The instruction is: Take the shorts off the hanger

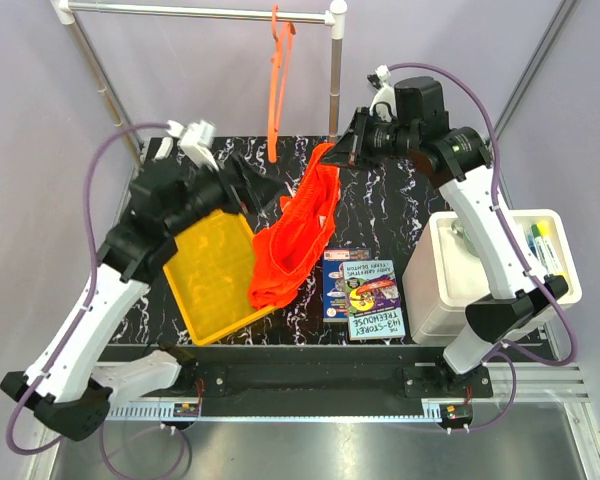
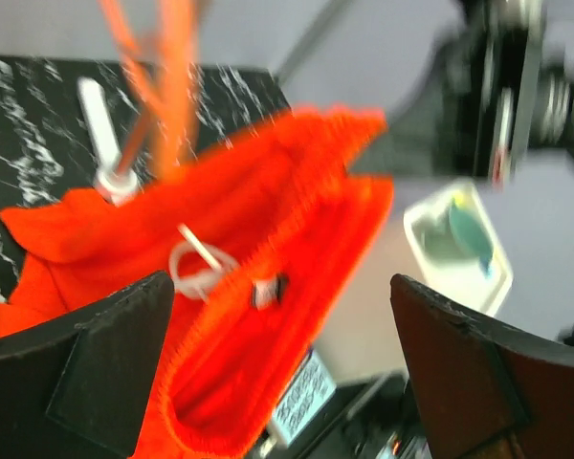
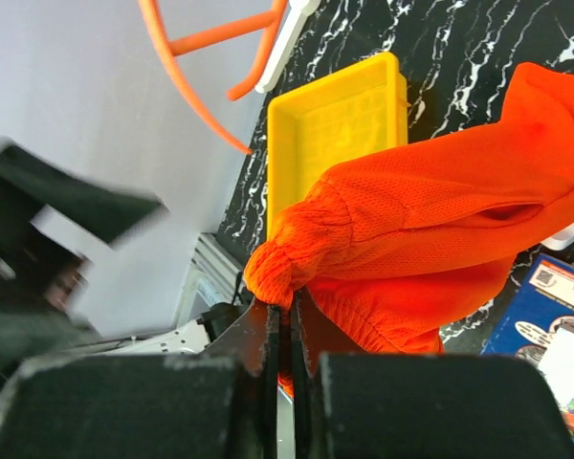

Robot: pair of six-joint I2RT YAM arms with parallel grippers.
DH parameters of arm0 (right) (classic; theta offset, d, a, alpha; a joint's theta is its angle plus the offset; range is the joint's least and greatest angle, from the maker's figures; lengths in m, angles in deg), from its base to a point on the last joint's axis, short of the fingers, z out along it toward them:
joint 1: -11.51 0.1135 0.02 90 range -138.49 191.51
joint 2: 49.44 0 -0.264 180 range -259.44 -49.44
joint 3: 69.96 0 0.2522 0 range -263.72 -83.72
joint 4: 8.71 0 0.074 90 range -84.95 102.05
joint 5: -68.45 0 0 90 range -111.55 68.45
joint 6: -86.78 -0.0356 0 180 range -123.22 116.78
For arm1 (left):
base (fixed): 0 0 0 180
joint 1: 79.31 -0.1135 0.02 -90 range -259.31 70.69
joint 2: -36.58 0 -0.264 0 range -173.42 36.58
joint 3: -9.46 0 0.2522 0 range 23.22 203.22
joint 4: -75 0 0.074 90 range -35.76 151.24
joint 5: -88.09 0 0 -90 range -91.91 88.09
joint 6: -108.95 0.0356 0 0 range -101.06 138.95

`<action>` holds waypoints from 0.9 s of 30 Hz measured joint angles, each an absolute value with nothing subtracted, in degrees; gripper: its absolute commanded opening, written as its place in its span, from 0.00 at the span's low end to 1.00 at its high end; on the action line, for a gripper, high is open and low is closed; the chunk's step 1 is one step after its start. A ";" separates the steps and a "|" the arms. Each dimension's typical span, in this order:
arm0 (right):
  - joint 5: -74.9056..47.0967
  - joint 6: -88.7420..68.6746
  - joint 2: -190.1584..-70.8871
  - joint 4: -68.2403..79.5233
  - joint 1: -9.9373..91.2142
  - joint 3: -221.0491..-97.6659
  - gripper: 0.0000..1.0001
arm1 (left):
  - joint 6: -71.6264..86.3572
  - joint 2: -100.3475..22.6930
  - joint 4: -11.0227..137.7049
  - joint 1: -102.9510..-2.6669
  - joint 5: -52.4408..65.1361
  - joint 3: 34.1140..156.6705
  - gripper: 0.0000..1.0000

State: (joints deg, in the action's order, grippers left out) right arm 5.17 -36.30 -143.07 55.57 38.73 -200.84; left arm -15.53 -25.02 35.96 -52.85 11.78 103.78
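Note:
The orange-red shorts (image 1: 295, 235) stretch from the table up to my right gripper (image 1: 336, 154), which is shut on a bunched edge of the fabric (image 3: 289, 304). Their lower end lies over the corner of the yellow tray. The thin orange hanger (image 1: 278, 80) hangs bare on the rail, just left of the lifted shorts (image 3: 440, 210). My left gripper (image 1: 267, 190) is open wide beside the shorts' left edge, holding nothing. In the left wrist view the shorts (image 2: 268, 239) with a white drawstring (image 2: 196, 263) lie beyond its spread fingers (image 2: 105, 363), with the hanger (image 2: 163, 86) behind.
A yellow tray (image 1: 205, 270) lies at the left of the black marble table. Two books (image 1: 365, 290) lie right of the shorts. A white box of markers (image 1: 550, 250) stands at the right. The grey rail (image 1: 200, 12) spans the back.

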 measured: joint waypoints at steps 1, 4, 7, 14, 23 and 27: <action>5.46 -36.78 -143.57 55.74 38.71 -201.83 0.00 | -14.16 -23.76 35.81 -49.99 11.06 101.83 0.99; 6.40 -37.30 -144.42 55.96 38.71 -204.10 0.00 | -9.59 -21.70 34.17 -41.64 7.23 97.90 0.99; 6.75 -37.50 -144.60 55.98 38.73 -205.41 0.00 | -5.46 -22.45 32.51 -35.15 2.99 97.33 0.99; 6.99 -38.49 -144.62 56.49 38.71 -205.70 0.00 | 3.02 -31.39 27.52 -26.25 -8.28 103.65 0.99; 6.84 -40.80 -144.60 57.25 38.71 -205.54 0.00 | 9.80 -42.71 20.09 -17.64 -24.50 115.67 0.99; 6.84 -41.24 -144.44 57.23 38.71 -204.91 0.00 | 10.06 -45.79 16.44 -17.70 -31.39 118.03 0.99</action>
State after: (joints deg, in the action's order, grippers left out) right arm 6.84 -41.24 -144.44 57.23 38.71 -204.91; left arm 10.06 -45.79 16.44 -17.70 -31.39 118.03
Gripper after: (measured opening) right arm 0.021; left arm 0.985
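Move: The shorts hang from the right fingers. Their middle is about 7 cm right of the left hand, 2 cm ahead and 17 cm below, and from the right hand it is 3 cm back, 4 cm left and 15 cm down. From the left hand, the empty hanger is roughly 19 cm ahead, 2 cm right and slightly higher. The yellow tray is level ahead, 16 cm left, and the books 5 cm back, 22 cm right, both some 41 cm down. Still pinching the waistband of the shorts, the right hand eases up about 2 cm and then all but holds still. The left hand, its fingers staying wide open, swoops back, down and right, then curls slightly forward again, ending some 9 cm right and 9 cm lower. Its wrist rolls nearly 50 degrees, left side up, tipping the fingers downward to either side of the hanging waistband; contact can't be made out. ##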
